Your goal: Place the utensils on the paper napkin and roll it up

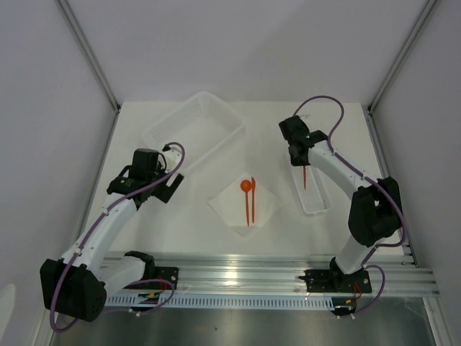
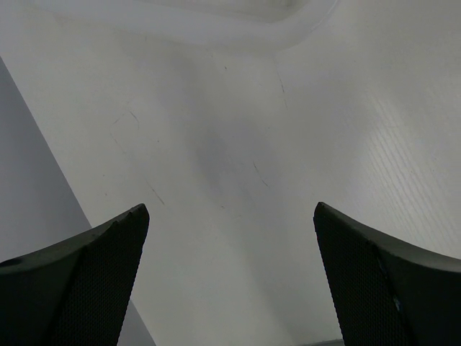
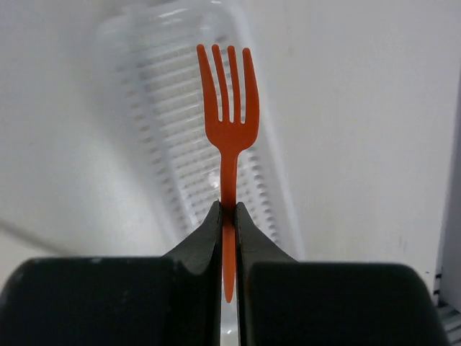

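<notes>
The white paper napkin (image 1: 243, 203) lies as a diamond in the middle of the table. An orange spoon (image 1: 245, 193) and a second slim orange utensil (image 1: 253, 196) lie on it side by side. My right gripper (image 3: 227, 207) is shut on the handle of an orange fork (image 3: 228, 108), tines pointing away. In the top view the fork (image 1: 305, 177) hangs over the narrow white tray (image 1: 311, 187), just below the right gripper (image 1: 300, 160). My left gripper (image 1: 167, 189) stands open over bare table, left of the napkin, its fingers (image 2: 108, 252) wide apart with nothing between them.
A large white mesh basket (image 1: 193, 130) sits at the back left, tilted, close to the left gripper; its rim (image 2: 216, 21) shows in the left wrist view. The enclosure's grey walls stand at both sides. An aluminium rail (image 1: 274, 277) runs along the near edge.
</notes>
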Tool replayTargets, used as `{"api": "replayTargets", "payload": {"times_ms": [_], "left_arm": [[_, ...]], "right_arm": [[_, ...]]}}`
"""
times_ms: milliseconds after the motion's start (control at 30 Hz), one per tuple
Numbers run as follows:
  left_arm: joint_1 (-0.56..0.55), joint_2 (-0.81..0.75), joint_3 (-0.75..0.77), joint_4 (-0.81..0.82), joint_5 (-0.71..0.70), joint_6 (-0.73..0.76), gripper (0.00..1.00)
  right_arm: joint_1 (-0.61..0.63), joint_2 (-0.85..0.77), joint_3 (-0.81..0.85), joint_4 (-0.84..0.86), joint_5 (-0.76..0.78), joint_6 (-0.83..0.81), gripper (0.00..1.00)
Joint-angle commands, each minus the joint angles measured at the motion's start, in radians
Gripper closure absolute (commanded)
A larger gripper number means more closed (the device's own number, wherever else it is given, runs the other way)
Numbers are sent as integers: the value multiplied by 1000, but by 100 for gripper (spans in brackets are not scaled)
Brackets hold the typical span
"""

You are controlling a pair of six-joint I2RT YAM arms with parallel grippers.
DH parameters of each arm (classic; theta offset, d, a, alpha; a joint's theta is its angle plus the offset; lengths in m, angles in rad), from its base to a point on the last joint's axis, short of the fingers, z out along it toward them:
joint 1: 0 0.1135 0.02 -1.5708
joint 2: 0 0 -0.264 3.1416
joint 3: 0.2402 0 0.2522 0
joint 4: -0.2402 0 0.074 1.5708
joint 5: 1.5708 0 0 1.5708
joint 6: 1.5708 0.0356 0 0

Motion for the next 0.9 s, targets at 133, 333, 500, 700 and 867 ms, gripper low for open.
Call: {"api": "replayTargets", "payload": {"times_ms": [133,333,500,700,867], "left_arm": [[5,-27,-3,5,53,-26,1],[5,-35,-6,6,79,-26,1],[5,-39,-13,9,85,-25,1],[5,-33,-15,9,90,-25,0],[5,-33,-7,9,88,-23,0]], "right_arm": [[320,-121,-16,152,-248,340,100],[442,83,57,158,-285,443,100],[469,177,85,141,-306,460,100],[485,192,51,145,-277,481,100],[491,197,30,146,-287,487,100]]}}
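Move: The right hand, holding the fork above its tray, has the napkin's middle about 23 cm to its left, 12 cm back and 11 cm below. On the napkin the spoon lies some 22 cm left and 12 cm back, the knife about 20 cm left and 10 cm back; the tray's middle is 5 cm right, 3 cm back and 10 cm down. From the left hand the napkin's middle is about 30 cm right, 2 cm back and 13 cm below. Fingers still pinching the fork by its handle, the right hand sweeps some 25 cm left and about 9 cm back, from above the tray across the knife and spoon to the bare strip of napkin left of the spoon. The quick sweep arcs up about 4 cm, then sinks 11 cm, nearly stopping low over the napkin; the wrist turns some 30 degrees, bringing the fingers steeper. ##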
